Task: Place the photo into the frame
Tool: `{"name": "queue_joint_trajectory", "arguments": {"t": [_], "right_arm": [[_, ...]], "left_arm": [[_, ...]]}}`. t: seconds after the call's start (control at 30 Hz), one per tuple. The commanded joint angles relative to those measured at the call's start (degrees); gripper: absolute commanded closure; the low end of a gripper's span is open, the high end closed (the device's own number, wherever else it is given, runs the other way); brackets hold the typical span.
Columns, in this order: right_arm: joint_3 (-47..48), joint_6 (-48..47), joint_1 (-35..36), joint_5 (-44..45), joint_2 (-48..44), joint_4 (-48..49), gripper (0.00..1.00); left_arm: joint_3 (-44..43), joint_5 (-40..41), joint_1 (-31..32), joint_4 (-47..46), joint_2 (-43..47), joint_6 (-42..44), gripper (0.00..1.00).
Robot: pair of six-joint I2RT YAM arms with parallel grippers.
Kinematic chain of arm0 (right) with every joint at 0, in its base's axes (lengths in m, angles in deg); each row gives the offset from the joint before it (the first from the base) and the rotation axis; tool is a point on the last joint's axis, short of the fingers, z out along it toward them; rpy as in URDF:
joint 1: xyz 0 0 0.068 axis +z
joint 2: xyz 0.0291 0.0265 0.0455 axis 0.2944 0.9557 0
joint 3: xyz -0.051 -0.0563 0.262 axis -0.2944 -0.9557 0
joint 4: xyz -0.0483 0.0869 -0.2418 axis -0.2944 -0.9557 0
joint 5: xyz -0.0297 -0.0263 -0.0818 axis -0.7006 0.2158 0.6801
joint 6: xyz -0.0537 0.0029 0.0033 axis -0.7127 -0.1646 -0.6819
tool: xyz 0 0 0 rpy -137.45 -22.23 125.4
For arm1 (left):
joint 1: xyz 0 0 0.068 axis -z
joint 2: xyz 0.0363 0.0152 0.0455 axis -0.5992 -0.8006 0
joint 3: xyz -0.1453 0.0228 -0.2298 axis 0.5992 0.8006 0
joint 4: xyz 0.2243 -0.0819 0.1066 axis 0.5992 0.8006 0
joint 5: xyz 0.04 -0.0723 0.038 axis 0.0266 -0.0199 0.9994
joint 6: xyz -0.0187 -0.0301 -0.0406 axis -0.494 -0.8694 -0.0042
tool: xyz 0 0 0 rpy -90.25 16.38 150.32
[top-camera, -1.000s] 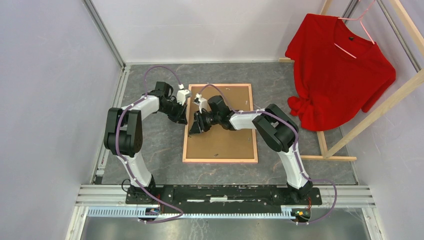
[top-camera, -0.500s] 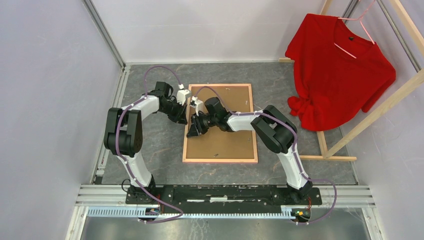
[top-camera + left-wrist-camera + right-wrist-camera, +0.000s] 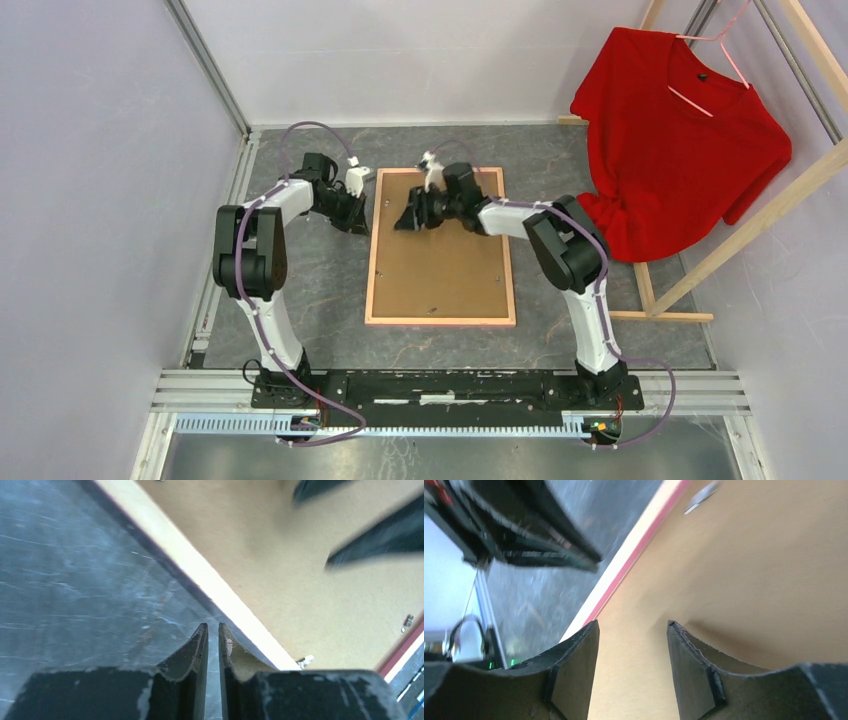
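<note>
The frame (image 3: 440, 322) lies face down on the table, its brown backing board (image 3: 440, 270) up inside a light rim with a pink edge. The photo is out of view. My left gripper (image 3: 357, 224) sits just left of the frame's far-left rim (image 3: 200, 575); in the left wrist view (image 3: 210, 627) its jaws are shut with only a sliver between them and nothing in it. My right gripper (image 3: 403, 221) hovers over the far-left part of the backing (image 3: 724, 580). Its jaws (image 3: 632, 625) stand open and empty.
A red shirt (image 3: 680, 140) hangs on a wooden clothes rack (image 3: 700, 270) at the right. Small metal tabs (image 3: 409, 622) sit along the frame's inner edge. White walls close in the grey table (image 3: 300, 290) on the left and at the back.
My right gripper has moved from the frame's left rim toward the far end of the backing and has opened. My left gripper has drawn back a little to the far left.
</note>
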Motion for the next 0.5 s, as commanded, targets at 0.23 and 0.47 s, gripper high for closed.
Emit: {"name": "queue_joint_trajectory", "arguments": {"t": [0.23, 0.47], "right_arm": [[19.34, 2.14, -4.34, 8.56, 9.68, -4.95, 0.39], [25.42, 4.36, -4.22, 7.44, 15.87, -5.75, 0.39]], "left_arm": [[-11.72, -7.96, -1.90, -0.91, -8.82, -7.14, 0.77], [-13.41, -10.38, -1.78, -1.04, -12.06, -8.11, 0.77]]}}
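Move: The metal clip at the frame's far left lies about 8 cm ahead and 4 cm left of the right hand, some 4 cm lower. The frame's far-left corner is 17 cm ahead, 7 cm left; the near-left clip 13 cm back, 7 cm left. From the left hand, the left bar's next stretch is 5 cm ahead, 2 cm right, slightly lower; the far-left clip is 9 cm ahead, 5 cm right. The open right hand arcs up and down 11 cm forward to the far-left clip; left follows 5 cm. ##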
